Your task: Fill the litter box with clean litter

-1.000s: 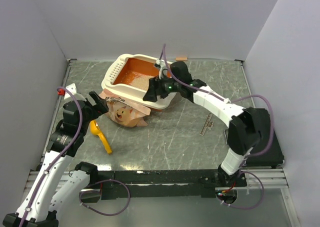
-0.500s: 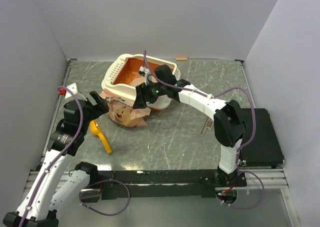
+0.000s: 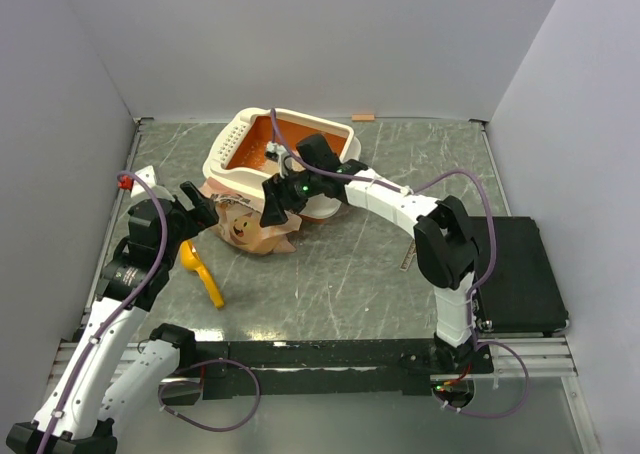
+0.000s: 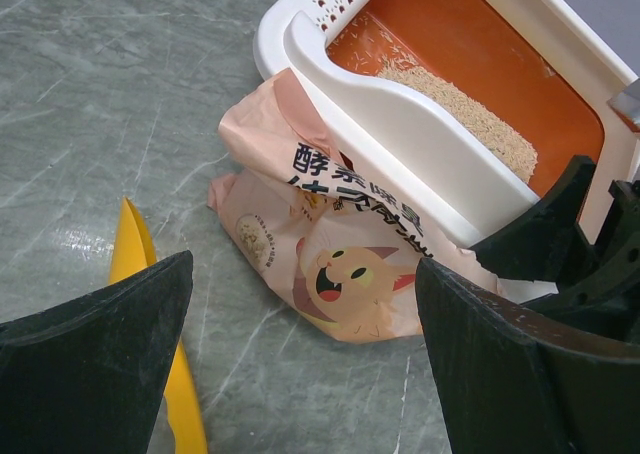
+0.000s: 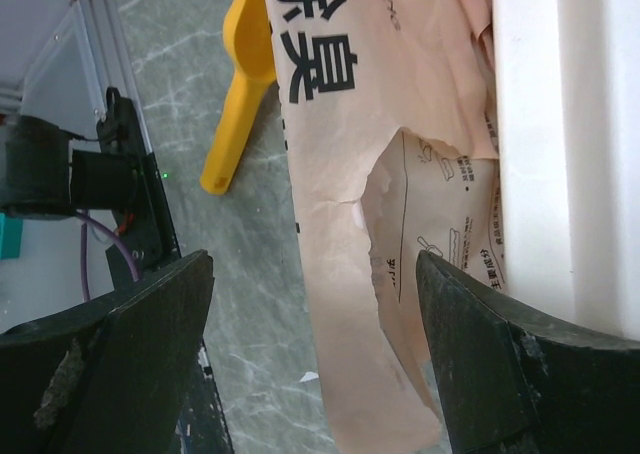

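Note:
The litter box stands at the back of the table, cream-rimmed and orange inside. In the left wrist view a strip of pale clean litter lies along its near inner wall. A crinkled tan paper bag lies against the box's near side. My right gripper hangs open just above the bag's right end, next to the white box wall, with the bag's upper edge between its fingers. My left gripper stands open left of the bag, empty.
A yellow scoop lies on the table in front of the bag, near the left gripper. A flat black box sits at the right edge. A small orange tag lies by the back wall.
The right arm has swung left and down, from over the box's near rim to above the bag. The left arm has stayed where it was.

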You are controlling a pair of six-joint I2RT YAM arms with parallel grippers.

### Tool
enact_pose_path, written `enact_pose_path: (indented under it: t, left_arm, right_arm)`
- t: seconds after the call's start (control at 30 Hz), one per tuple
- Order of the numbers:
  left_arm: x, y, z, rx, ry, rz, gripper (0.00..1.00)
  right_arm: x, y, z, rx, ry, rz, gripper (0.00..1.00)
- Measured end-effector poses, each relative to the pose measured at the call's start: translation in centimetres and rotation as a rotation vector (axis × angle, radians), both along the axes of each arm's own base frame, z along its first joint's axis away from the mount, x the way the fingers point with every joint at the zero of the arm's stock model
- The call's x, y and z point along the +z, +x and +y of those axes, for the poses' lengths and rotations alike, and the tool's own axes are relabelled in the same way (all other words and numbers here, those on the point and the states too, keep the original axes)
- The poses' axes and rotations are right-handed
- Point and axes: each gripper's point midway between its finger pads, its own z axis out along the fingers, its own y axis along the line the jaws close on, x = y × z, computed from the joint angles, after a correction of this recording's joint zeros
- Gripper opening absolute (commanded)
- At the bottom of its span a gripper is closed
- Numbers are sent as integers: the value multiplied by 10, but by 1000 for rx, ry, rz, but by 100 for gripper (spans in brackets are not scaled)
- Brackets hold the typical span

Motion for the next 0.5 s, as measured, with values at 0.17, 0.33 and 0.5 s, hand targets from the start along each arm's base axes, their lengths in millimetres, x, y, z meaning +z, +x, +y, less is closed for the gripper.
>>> enact_pose_path:
  t: [0.17, 0.33, 0.5]
  left_arm:
    - [0, 0, -1, -5, -2, 0, 97]
    - [0, 0, -2, -9, -3, 1, 97]
    - [0, 0, -2, -11, -5, 1, 97]
  right_arm:
    - [-8, -4, -1, 16, -20, 12, 76]
    - [-10, -6, -2, 22, -23, 16, 64]
    - [-13, -8, -3, 25, -29, 22, 55]
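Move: The litter bag's open rim at its right end lies just beyond the right gripper's fingertips, about 3 cm left and 2 cm below, running between the open fingers. The bag's middle is some 7 cm left, 1 cm back and 8 cm down. The litter box's middle is about 12 cm ahead, 2 cm right; the yellow scoop roughly 12 cm back, 18 cm left. From the left gripper the bag's middle is about 3 cm ahead, 9 cm right and 16 cm down. Ease the right gripper down a little over 1 cm and slightly back, fingers still pointing left and down, so the bag's rim stays between them, with the finger nearer the box over the bag's mouth and the other outside. Meanwhile bring the fingers together by about a third of their opening, without shutting them fully. ##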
